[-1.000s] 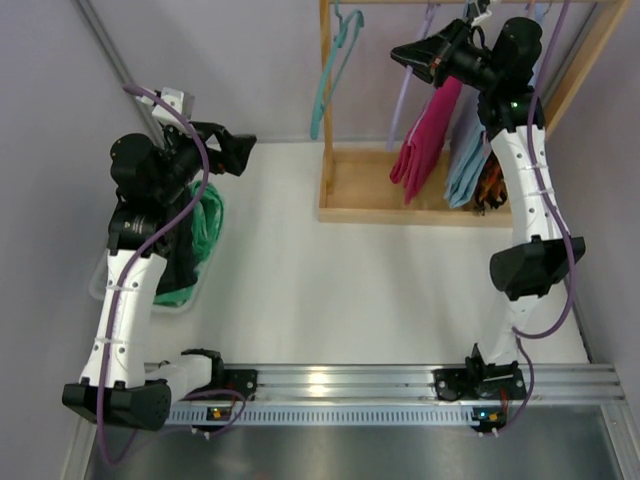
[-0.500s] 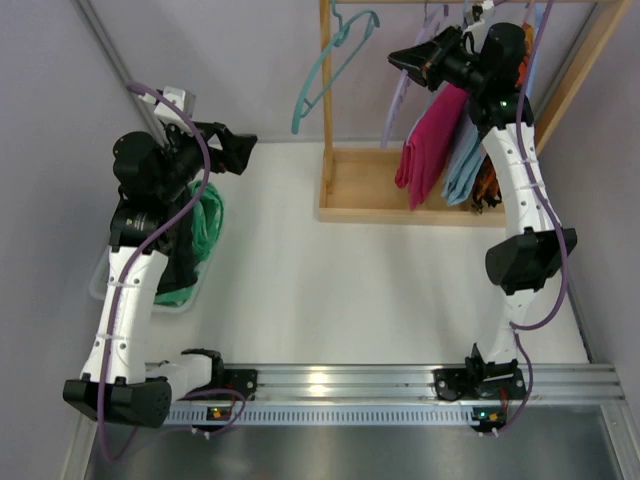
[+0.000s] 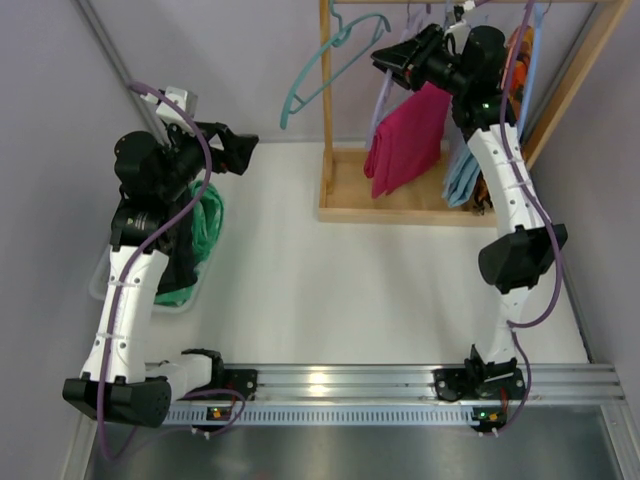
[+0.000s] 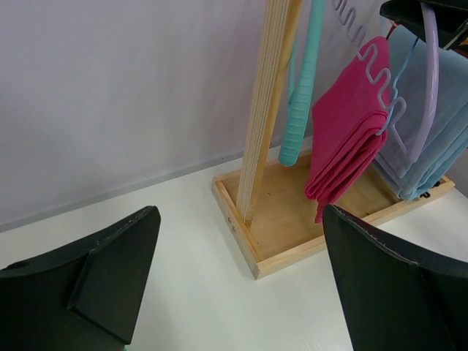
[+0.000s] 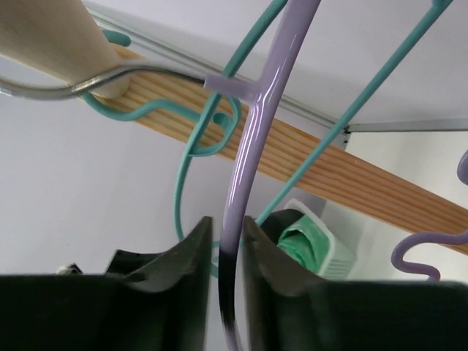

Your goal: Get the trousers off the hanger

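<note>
The magenta pink trousers [image 3: 405, 135] [image 4: 347, 139] hang folded over a lilac hanger [image 3: 383, 95] [image 5: 252, 146] on the wooden rack's rail [image 5: 44, 36]. My right gripper [image 3: 385, 60] [image 5: 227, 223] is up at the rail with the lilac hanger's shoulder between its jaws; they stand slightly apart, with a thin gap showing beside the shoulder. Light blue trousers [image 3: 462, 175] [image 4: 431, 139] hang just to the right. My left gripper [image 3: 240, 155] [image 4: 241, 212] hovers wide open and empty over the table, left of the rack.
A bare teal hanger [image 3: 320, 70] [image 4: 300, 110] swings at the rack's left post. The rack's wooden base tray [image 3: 345, 190] sits on the table. A white bin [image 3: 100, 280] at the left holds mint-green trousers [image 3: 205, 220] and black cloth [image 3: 180, 265].
My right gripper has moved left along the rail, dragging the lilac hanger and pink trousers with it. Its jaws have loosened. The teal hanger swung out leftwards. The left arm stayed still.
</note>
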Robot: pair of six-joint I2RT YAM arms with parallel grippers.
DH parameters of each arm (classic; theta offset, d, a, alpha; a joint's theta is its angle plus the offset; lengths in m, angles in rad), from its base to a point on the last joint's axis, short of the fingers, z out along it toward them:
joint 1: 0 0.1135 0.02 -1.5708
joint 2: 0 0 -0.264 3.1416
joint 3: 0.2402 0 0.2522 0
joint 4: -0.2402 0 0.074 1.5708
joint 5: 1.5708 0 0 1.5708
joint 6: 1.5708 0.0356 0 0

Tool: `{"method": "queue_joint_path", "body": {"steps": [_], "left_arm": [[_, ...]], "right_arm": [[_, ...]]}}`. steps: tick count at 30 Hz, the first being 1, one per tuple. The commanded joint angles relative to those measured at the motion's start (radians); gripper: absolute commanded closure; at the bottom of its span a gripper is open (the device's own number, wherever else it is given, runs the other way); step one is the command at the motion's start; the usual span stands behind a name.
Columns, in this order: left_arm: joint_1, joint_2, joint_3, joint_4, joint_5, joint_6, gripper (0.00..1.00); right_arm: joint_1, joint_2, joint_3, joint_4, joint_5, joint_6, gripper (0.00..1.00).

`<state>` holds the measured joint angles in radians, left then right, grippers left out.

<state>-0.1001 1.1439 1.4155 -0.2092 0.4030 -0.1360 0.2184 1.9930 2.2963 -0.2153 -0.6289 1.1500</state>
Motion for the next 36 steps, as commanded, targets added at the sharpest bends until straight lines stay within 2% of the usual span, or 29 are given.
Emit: {"method": "queue_joint_path", "body": {"steps": [1, 3, 6, 11, 14, 16, 17, 18, 22, 28, 31, 36], "left_arm": [[-0.006, -0.007, 0.031, 0.056, 0.007, 0.006, 0.01], [-0.007, -0.009, 0.031, 0.056, 0.005, 0.012, 0.01], [-0.01, -0.007, 0.028, 0.056, 0.0, 0.022, 0.01], [-0.021, -0.007, 0.023, 0.056, 0.002, 0.029, 0.01], [-0.029, -0.006, 0.02, 0.056, -0.001, 0.032, 0.02], [-0.033, -0.007, 0.017, 0.062, -0.003, 0.035, 0.01], [-0.035, -0.009, 0.016, 0.062, -0.006, 0.036, 0.01], [-0.036, -0.012, 0.011, 0.063, -0.01, 0.035, 0.01], [-0.039, -0.016, -0.003, 0.07, -0.012, 0.036, 0.01], [-0.049, -0.021, -0.015, 0.07, -0.01, 0.039, 0.01], [-0.05, -0.024, -0.016, 0.07, -0.015, 0.042, 0.01], [-0.053, -0.015, -0.01, 0.068, -0.024, 0.032, 0.01]], "right_arm": [[0.045, 0.006, 0.003, 0.059, -0.032, -0.007, 0.67], [0.041, -0.022, -0.032, 0.067, -0.043, -0.007, 0.5], [0.026, -0.074, -0.096, 0.073, -0.052, -0.001, 0.4], [-0.024, -0.178, -0.205, 0.085, -0.078, 0.007, 0.33], [-0.053, -0.221, -0.261, 0.097, -0.104, -0.009, 0.24], [-0.077, -0.243, -0.32, 0.094, -0.115, -0.015, 0.18], [-0.085, -0.269, -0.342, 0.093, -0.12, -0.015, 0.07], [-0.094, -0.281, -0.363, 0.093, -0.123, -0.013, 0.02], [-0.137, -0.345, -0.445, 0.1, -0.14, -0.042, 0.01], [-0.171, -0.416, -0.443, 0.093, -0.172, -0.146, 0.0], [-0.191, -0.453, -0.423, 0.007, -0.163, -0.241, 0.01], [-0.255, -0.514, -0.414, -0.151, -0.029, -0.374, 0.01]]}}
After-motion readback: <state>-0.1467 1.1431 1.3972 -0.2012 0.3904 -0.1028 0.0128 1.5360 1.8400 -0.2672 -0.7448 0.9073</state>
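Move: The right fingers still surround the emptied purple hanger, its middle about 5 cm below them. The magenta trousers hang next, about 6 cm to this hand's right, 3 cm back and 20 cm below; the teal hanger is some 8 cm left, 2 cm back and level in height. From the idle left hand, those trousers lie roughly 13 cm ahead, 27 cm right and 17 cm lower. The right hand opens wide, freeing the purple hanger, and withdraws about 10 cm right and 9 cm back. ##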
